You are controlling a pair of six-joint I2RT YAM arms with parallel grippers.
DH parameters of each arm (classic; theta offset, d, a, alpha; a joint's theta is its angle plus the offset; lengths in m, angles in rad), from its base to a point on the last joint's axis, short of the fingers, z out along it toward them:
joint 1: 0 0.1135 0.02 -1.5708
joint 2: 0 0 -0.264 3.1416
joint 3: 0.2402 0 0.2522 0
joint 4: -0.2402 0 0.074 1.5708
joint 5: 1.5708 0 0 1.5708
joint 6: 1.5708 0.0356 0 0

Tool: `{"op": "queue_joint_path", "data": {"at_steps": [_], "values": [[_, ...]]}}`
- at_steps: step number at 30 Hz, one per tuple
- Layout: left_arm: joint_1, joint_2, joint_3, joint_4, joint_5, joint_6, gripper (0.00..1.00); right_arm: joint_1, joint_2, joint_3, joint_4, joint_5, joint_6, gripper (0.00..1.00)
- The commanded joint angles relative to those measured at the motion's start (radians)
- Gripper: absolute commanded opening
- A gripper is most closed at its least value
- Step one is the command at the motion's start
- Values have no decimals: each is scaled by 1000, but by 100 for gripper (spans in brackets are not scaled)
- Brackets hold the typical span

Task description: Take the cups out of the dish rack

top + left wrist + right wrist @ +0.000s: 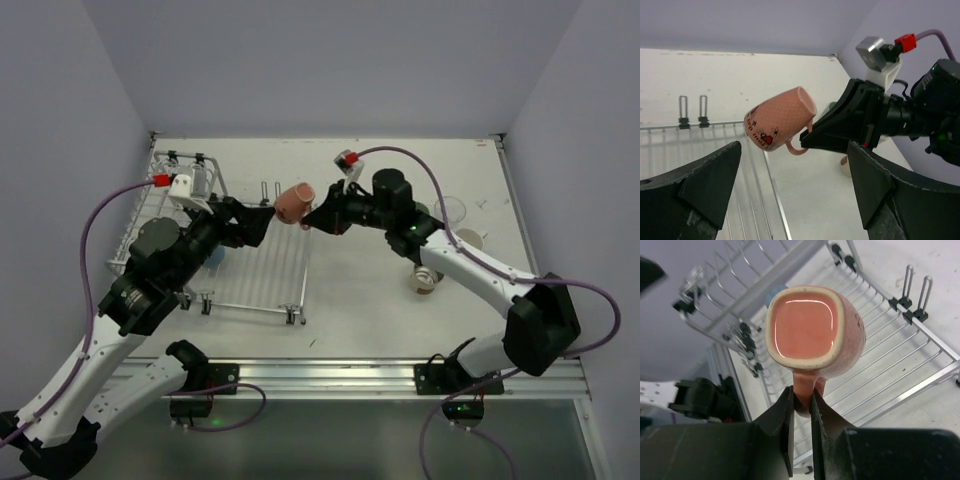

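A pink mug-shaped cup [294, 203] with a cream rim hangs tilted in the air over the right edge of the silver wire dish rack [262, 275]. My right gripper [318, 215] is shut on its handle; in the right wrist view the fingers [785, 412] pinch the handle below the cup [810, 330]. My left gripper [262, 222] stands open just left of the cup, apart from it. In the left wrist view the cup [780, 120] floats beyond its wide-spread fingers [710, 180]. A blue cup [775, 291] shows in the rack [900, 355].
Right of the rack on the white table stand a clear cup [450, 210], a cream one [468, 238] and a brown one with a cream rim [425, 280], partly behind my right arm. The rack's raised basket end [190, 175] is at the far left. Walls close the back and sides.
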Motion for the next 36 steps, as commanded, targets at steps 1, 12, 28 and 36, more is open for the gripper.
{"op": "queue_joint_path", "data": {"at_steps": [1, 12, 28, 36], "values": [[5, 3, -62, 192, 243, -46, 91, -85, -154, -93, 234, -131, 174, 0], [35, 75, -239, 620, 518, -273, 91, -269, -352, -280, 460, -382, 415, 0], [109, 228, -312, 997, 690, -576, 90, -329, -305, -407, 911, -512, 742, 0], [126, 256, -334, 1082, 720, -645, 90, -329, -195, -409, 1181, -528, 906, 0]]}}
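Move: The pink cup, held by its handle in the right gripper, has its middle about 9 cm ahead of the open left hand, 5 cm to its right and 8 cm below. From the right hand, the left gripper is roughly 9 cm to the left, 7 cm back and 11 cm higher. The blue cup lies in the rack some 8 cm ahead of the left hand, 14 cm to its left and 29 cm down; the rack hooks stand about 21 cm straight ahead of it, 27 cm down. The pink cup, still pinched by its handle, is carried right about 9 cm, up 8 and back 6 by the right hand, whose left side rolls up some 30 degrees. The left hand follows rightward towards the cup's bottom, dipping briefly then recovering, turning clockwise with its left side rolling down, fingers staying wide open. ##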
